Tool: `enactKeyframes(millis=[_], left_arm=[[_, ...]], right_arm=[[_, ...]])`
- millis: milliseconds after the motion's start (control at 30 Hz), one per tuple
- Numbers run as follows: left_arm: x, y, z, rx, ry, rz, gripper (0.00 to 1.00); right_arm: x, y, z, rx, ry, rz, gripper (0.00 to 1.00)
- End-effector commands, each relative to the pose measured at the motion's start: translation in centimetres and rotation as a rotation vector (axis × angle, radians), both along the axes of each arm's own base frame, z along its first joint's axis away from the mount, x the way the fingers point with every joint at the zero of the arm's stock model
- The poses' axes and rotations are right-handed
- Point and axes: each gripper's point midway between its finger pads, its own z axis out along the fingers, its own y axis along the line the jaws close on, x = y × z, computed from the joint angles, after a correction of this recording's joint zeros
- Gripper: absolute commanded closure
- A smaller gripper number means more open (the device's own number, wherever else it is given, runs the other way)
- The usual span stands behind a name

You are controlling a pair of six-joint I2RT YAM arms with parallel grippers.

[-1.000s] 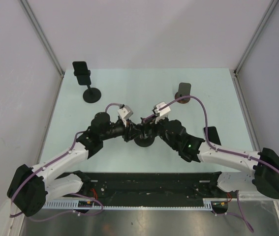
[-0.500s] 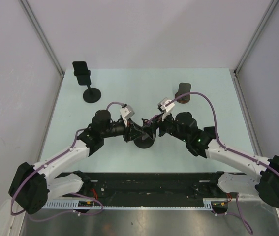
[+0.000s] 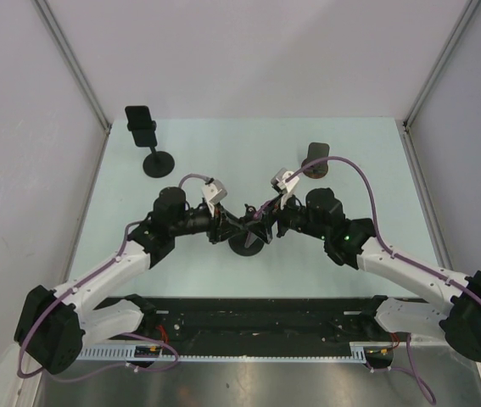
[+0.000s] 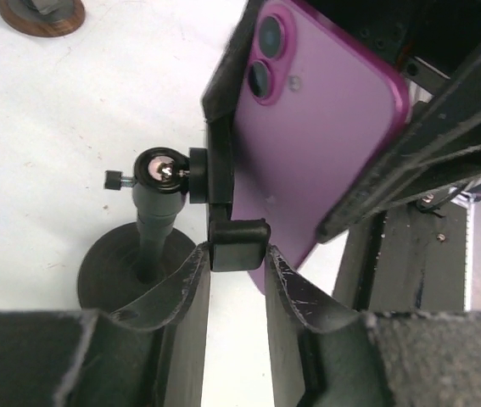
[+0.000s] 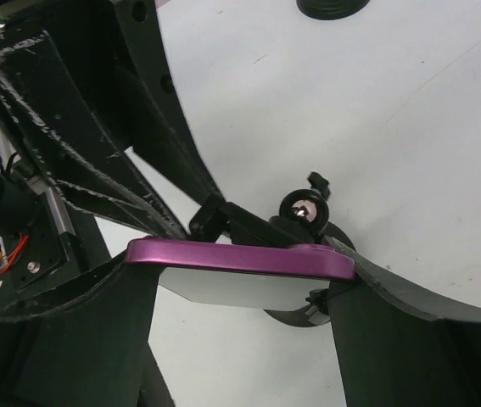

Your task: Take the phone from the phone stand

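The purple phone [image 4: 308, 144] leans against the black cradle of the phone stand [image 4: 157, 182], whose round base [image 3: 247, 246] sits mid-table between both arms. My left gripper [image 4: 236, 254] is opening around the cradle's lower clamp tab [image 4: 238, 242]. My right gripper [image 5: 242, 271] is shut on the phone [image 5: 240, 257], one finger at each end of its edge. The stand's ball joint [image 5: 304, 208] shows just behind. In the top view the left gripper [image 3: 226, 227] and right gripper [image 3: 264, 219] meet over the stand and hide the phone.
A second stand [image 3: 158, 163] holding a dark phone [image 3: 141, 123] is at the back left. A dark round stand [image 3: 315, 157] is at the back right; its base shows in the left wrist view [image 4: 41, 13] [image 5: 332, 7]. Grey walls surround the table.
The right arm's wrist and elbow have swung to the right and farther back, its gripper staying at the stand. The left arm has barely shifted.
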Motion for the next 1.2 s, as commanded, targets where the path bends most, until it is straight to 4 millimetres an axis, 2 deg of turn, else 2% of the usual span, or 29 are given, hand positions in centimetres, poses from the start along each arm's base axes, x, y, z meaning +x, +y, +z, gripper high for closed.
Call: enactKeyframes(millis=[0, 67, 200, 367, 467, 633, 667, 700, 767, 800, 833, 867, 900, 933, 1000, 1067, 1100, 1167], left_arm=[[2.0, 1.7, 1.4, 0.022, -0.073, 0.102, 0.60], [2.0, 1.8, 1.5, 0.019, -0.073, 0.108, 0.54], [1.9, 1.9, 2.0, 0.010, -0.081, 0.116, 0.36], [2.0, 2.3, 3.3, -0.008, -0.120, 0.145, 0.21], [1.9, 2.9, 4.7, -0.030, -0.160, 0.179, 0.12], [2.1, 4.3, 7.0, -0.064, -0.215, 0.268, 0.02], [2.2, 4.6, 7.4, -0.069, -0.223, 0.289, 0.00], [2.2, 5.3, 8.3, -0.085, -0.246, 0.334, 0.00], [2.3, 6.2, 8.8, -0.092, -0.266, 0.384, 0.00], [2.3, 6.7, 9.1, -0.095, -0.277, 0.415, 0.00], [2.3, 7.8, 10.0, -0.110, -0.306, 0.470, 0.00], [2.3, 8.4, 10.2, -0.110, -0.318, 0.498, 0.00], [2.2, 9.0, 10.2, -0.103, -0.330, 0.521, 0.00], [2.1, 10.1, 11.2, -0.119, -0.365, 0.571, 0.00], [1.8, 11.1, 10.7, -0.091, -0.373, 0.608, 0.00], [1.4, 12.6, 11.2, -0.089, -0.408, 0.664, 0.00], [1.4, 13.0, 10.9, -0.075, -0.407, 0.682, 0.00], [1.2, 14.5, 10.8, -0.068, -0.424, 0.745, 0.00]], right_arm=[[0.8, -0.5, 3.0, 0.032, -0.031, -0.053, 1.00], [0.6, -0.2, 3.8, 0.044, -0.039, -0.051, 1.00], [0.1, 0.3, 5.4, 0.077, -0.046, -0.038, 1.00], [-0.8, 1.0, 7.8, 0.110, -0.058, -0.009, 1.00], [-0.9, 0.5, 9.6, 0.113, -0.071, -0.025, 1.00], [0.0, -2.2, 10.4, 0.033, -0.037, -0.137, 1.00], [0.3, -2.8, 10.3, 0.014, -0.030, -0.162, 1.00], [0.6, -3.9, 9.3, -0.034, 0.002, -0.206, 1.00], [1.7, -5.8, 9.4, -0.070, 0.020, -0.295, 1.00], [1.6, -7.0, 8.1, -0.128, 0.063, -0.322, 1.00], [1.9, -7.8, 8.3, -0.140, 0.077, -0.352, 1.00], [2.6, -9.0, 7.6, -0.173, 0.103, -0.398, 1.00], [2.4, -10.4, 6.2, -0.231, 0.152, -0.424, 1.00], [2.5, -11.2, 6.1, -0.248, 0.169, -0.448, 1.00], [2.9, -13.5, 4.1, -0.324, 0.247, -0.507, 1.00], [3.3, -15.4, 3.0, -0.366, 0.301, -0.555, 1.00], [3.2, -16.1, 1.5, -0.418, 0.358, -0.565, 1.00], [3.2, -17.1, 0.1, -0.461, 0.417, -0.580, 1.00]])
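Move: The left gripper has the phone stand's clamp right at its fingertips, about 1 cm to the right; the pink phone's middle is some 4 cm right, 1 cm back and 2 cm above. From the right gripper, which holds that phone, the clamp lies about 5 cm left, 1 cm ahead and 4 cm below; the black phone some 28 cm right, 1 cm ahead, 17 cm below; the wooden stand 14 cm right, 26 cm ahead, 12 cm below. Open the left gripper wide to free the clamp, easing slightly forward and left, then draw it up and left about 12 cm each way, clear of the stand. With the right, keep the grip on the pink phone, lift it off the clamp, then swing right and somewhat forward, dipping again towards the black phone and turning clockwise some 30 degrees. ##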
